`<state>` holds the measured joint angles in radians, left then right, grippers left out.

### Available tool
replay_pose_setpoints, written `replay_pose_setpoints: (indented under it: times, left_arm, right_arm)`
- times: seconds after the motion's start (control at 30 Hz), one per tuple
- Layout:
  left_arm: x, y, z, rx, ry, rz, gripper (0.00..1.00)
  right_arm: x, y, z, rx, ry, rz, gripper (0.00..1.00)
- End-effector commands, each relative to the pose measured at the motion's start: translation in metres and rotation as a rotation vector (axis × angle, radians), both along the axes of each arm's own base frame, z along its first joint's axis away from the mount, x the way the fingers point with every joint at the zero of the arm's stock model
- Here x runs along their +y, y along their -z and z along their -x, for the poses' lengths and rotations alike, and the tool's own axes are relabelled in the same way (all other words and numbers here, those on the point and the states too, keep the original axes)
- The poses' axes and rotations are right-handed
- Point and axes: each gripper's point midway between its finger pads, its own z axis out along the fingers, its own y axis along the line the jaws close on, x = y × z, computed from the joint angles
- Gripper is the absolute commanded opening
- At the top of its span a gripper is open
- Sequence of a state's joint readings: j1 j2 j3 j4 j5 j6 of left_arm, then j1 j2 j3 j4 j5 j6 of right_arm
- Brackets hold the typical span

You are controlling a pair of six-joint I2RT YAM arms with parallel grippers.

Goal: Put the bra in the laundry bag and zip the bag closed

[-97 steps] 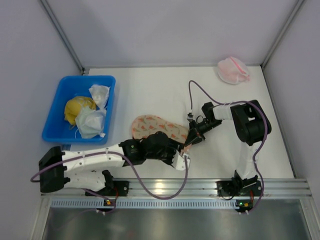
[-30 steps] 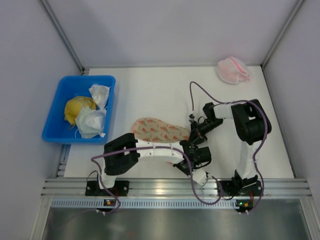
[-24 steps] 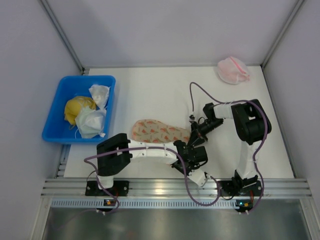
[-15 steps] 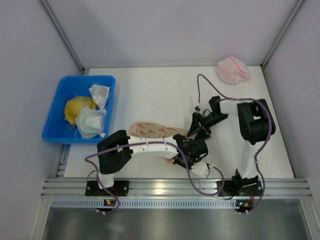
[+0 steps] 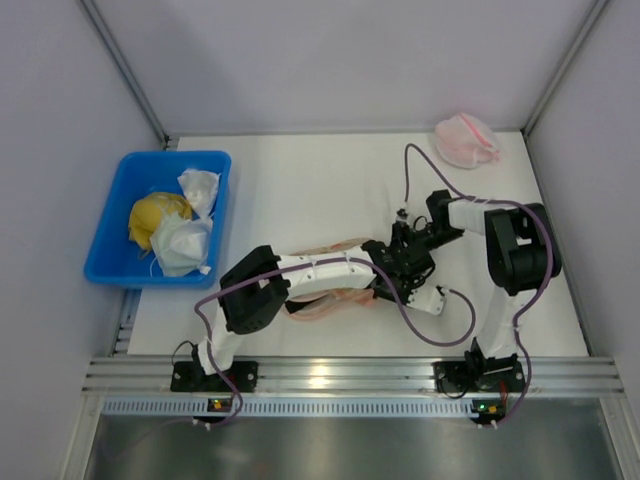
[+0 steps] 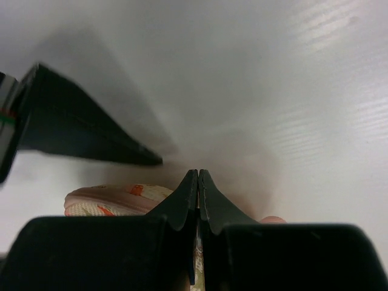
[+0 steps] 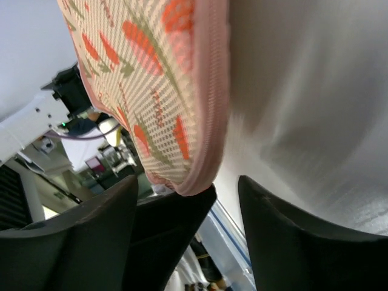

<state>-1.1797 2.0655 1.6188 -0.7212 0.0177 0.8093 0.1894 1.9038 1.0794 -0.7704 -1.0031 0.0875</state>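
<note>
The laundry bag, peach mesh with red-orange marks, lies rumpled under my left forearm near the table's middle. My left gripper is at the bag's right end. In the left wrist view the left gripper is pressed shut, with a thin strip of the bag's edge pinched low between the jaws and the bag just behind. My right gripper sits close beyond it. In the right wrist view the right gripper stands open, with the bag's pink-trimmed edge hanging before its fingers, not gripped. The bra is hidden.
A blue bin at the left holds a yellow cloth lump and white cloth bundles. A pink-and-white mesh bundle lies at the far right corner. A metal rail runs along the near edge.
My right gripper has opened, let go of the bag and drawn back a little. My left gripper has swung away from the near edge toward the table's middle, dragging and rumpling the bag.
</note>
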Motion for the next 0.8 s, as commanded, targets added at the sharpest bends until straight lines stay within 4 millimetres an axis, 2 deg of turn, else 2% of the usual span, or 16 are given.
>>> replay_pose_setpoints:
  times: [0.0,0.07,0.1,0.17,0.5,0.7,0.77]
  left_arm:
    - [-0.023,-0.015,-0.009,-0.02,-0.015,0.08,0.0]
    - [-0.024,-0.015,-0.006,-0.003,-0.015,0.088,0.0]
    - [-0.024,-0.014,-0.005,0.004,-0.017,0.087,0.0]
    - [-0.021,-0.013,0.0,0.024,-0.025,0.088,0.0]
    - [-0.006,-0.011,0.03,0.115,-0.078,0.149,0.0]
    - [0.01,-0.003,0.059,0.16,-0.095,0.156,0.0]
    - [0.01,-0.008,0.064,0.169,-0.1,0.18,0.0]
  right_arm:
    - [0.012,-0.01,-0.002,-0.043,-0.023,-0.048,0.54]
    - [0.012,-0.01,-0.005,-0.046,-0.023,-0.047,0.37]
    - [0.012,-0.009,-0.006,-0.046,-0.024,-0.044,0.18]
    - [0.011,-0.006,-0.01,-0.054,-0.018,-0.027,0.0]
    - [-0.002,-0.003,-0.037,-0.068,0.04,-0.029,0.0]
    - [-0.008,-0.001,-0.05,-0.096,0.062,-0.015,0.0]
    - [-0.009,-0.001,-0.055,-0.101,0.072,-0.011,0.0]
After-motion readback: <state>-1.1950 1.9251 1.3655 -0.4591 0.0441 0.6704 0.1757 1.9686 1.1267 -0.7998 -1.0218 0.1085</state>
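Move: The pink zip end of the laundry bag's corner sits between the right gripper's open fingers, about 1 cm to the left of the right hand and level with it. The left gripper's shut fingertips are some 4 cm back from the right hand and 1 cm lower. The body of the bag lies roughly 15 cm left of the right hand, 3 cm back and 4 cm lower. From the left hand, the zip end is about 3 cm ahead, 1 cm left and at nearly the same height. Shut the right gripper from wide open onto the pink zip end of the bag and pinch it, holding that hand almost in place. Meanwhile keep the left fingers shut on the zip beside it, tilt the left wrist some 10 degrees so its fingers point more to the right, then ease the left hand back about 2 cm, away from the right fingers. ##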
